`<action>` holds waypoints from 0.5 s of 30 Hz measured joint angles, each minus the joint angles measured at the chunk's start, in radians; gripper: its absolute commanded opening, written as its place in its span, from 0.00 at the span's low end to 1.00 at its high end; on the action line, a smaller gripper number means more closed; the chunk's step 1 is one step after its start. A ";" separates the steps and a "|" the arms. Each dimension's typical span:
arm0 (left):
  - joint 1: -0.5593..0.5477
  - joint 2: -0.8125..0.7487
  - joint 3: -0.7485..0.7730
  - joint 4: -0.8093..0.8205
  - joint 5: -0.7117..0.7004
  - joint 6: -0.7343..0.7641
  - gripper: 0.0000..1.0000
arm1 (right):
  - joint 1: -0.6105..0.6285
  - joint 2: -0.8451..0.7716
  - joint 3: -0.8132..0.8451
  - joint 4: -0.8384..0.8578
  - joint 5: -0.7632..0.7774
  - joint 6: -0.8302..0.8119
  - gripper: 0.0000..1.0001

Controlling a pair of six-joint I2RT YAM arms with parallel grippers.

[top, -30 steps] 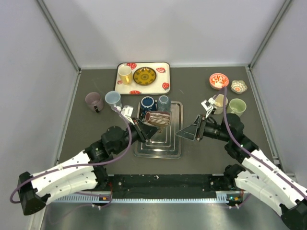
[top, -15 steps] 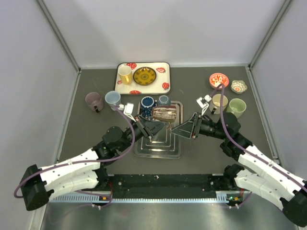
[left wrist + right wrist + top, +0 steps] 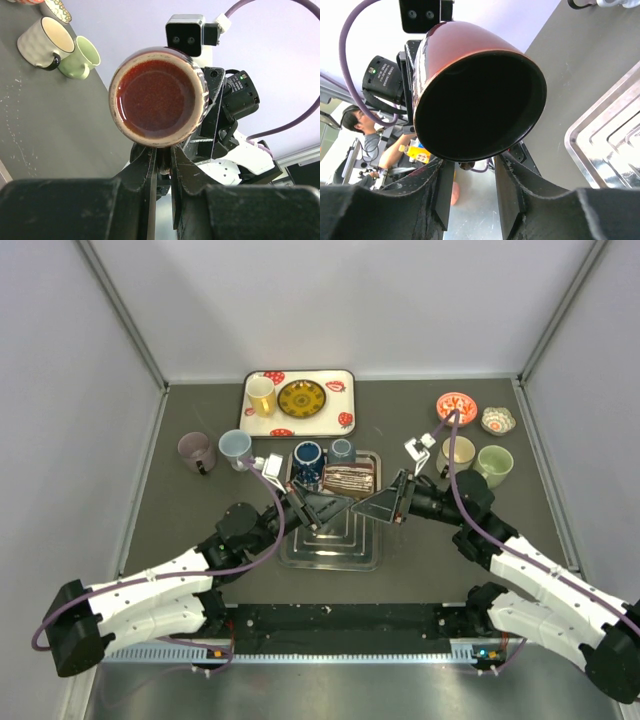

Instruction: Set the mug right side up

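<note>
The mug [image 3: 350, 478], brown with stripes, hangs on its side over the steel tray [image 3: 330, 552]. My left gripper [image 3: 322, 498] is shut on its handle. In the left wrist view the mug's glossy brown base [image 3: 157, 97] faces the camera, with the left gripper [image 3: 164, 150] clamped just below it. My right gripper [image 3: 368, 498] meets the mug from the right. In the right wrist view the mug's dark mouth [image 3: 475, 90] faces the camera, just above the right gripper [image 3: 472, 167]. Those jaws stand apart, with no contact visible.
A dark blue mug [image 3: 307, 455] and a grey-blue cup [image 3: 342, 449] stand at the steel tray's far end. Behind is a strawberry tray [image 3: 348, 390] with a yellow cup [image 3: 261, 395]. Left are a purple mug [image 3: 196, 451] and a pale blue cup [image 3: 236, 446]. Right are bowls [image 3: 456, 407] and two mugs [image 3: 493, 461].
The left arm has carried the mug back and to the right, turning it more level. The right gripper has moved left up to the mug's mouth and its jaws have narrowed.
</note>
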 measured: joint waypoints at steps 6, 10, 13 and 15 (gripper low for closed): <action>0.005 0.002 -0.009 0.019 0.000 -0.007 0.00 | 0.002 0.000 0.000 0.028 0.000 0.024 0.17; 0.010 0.004 -0.017 0.042 0.000 -0.016 0.00 | 0.002 0.004 0.000 0.048 0.003 0.042 0.01; 0.011 0.004 -0.025 0.063 0.000 -0.021 0.00 | 0.002 0.006 0.000 0.056 0.006 0.053 0.00; 0.011 0.004 -0.029 0.068 -0.001 -0.022 0.11 | 0.002 0.006 0.000 0.052 0.007 0.051 0.00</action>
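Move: The brown mug lies on its side, its handle in the left fingers and its mouth facing the right hand. Its middle is about 4 cm ahead of and 3 cm above the left hand, level sideways; from the right hand it is about 4 cm ahead, 1 cm left and 3 cm up. On the tray, some 17 cm lower, the dark blue mug stands about 16 cm ahead and 10 cm left of the right hand, the blue-grey mug 20 cm ahead and 2 cm left. Right fingers, half open around the brown mug's handle at the start, shut on it and pinch it from the mouth side; as they close, the right hand creeps up about 1 cm and rolls only a few degrees. The left hand stays put, keeping its own pinch on the handle from the base side. ##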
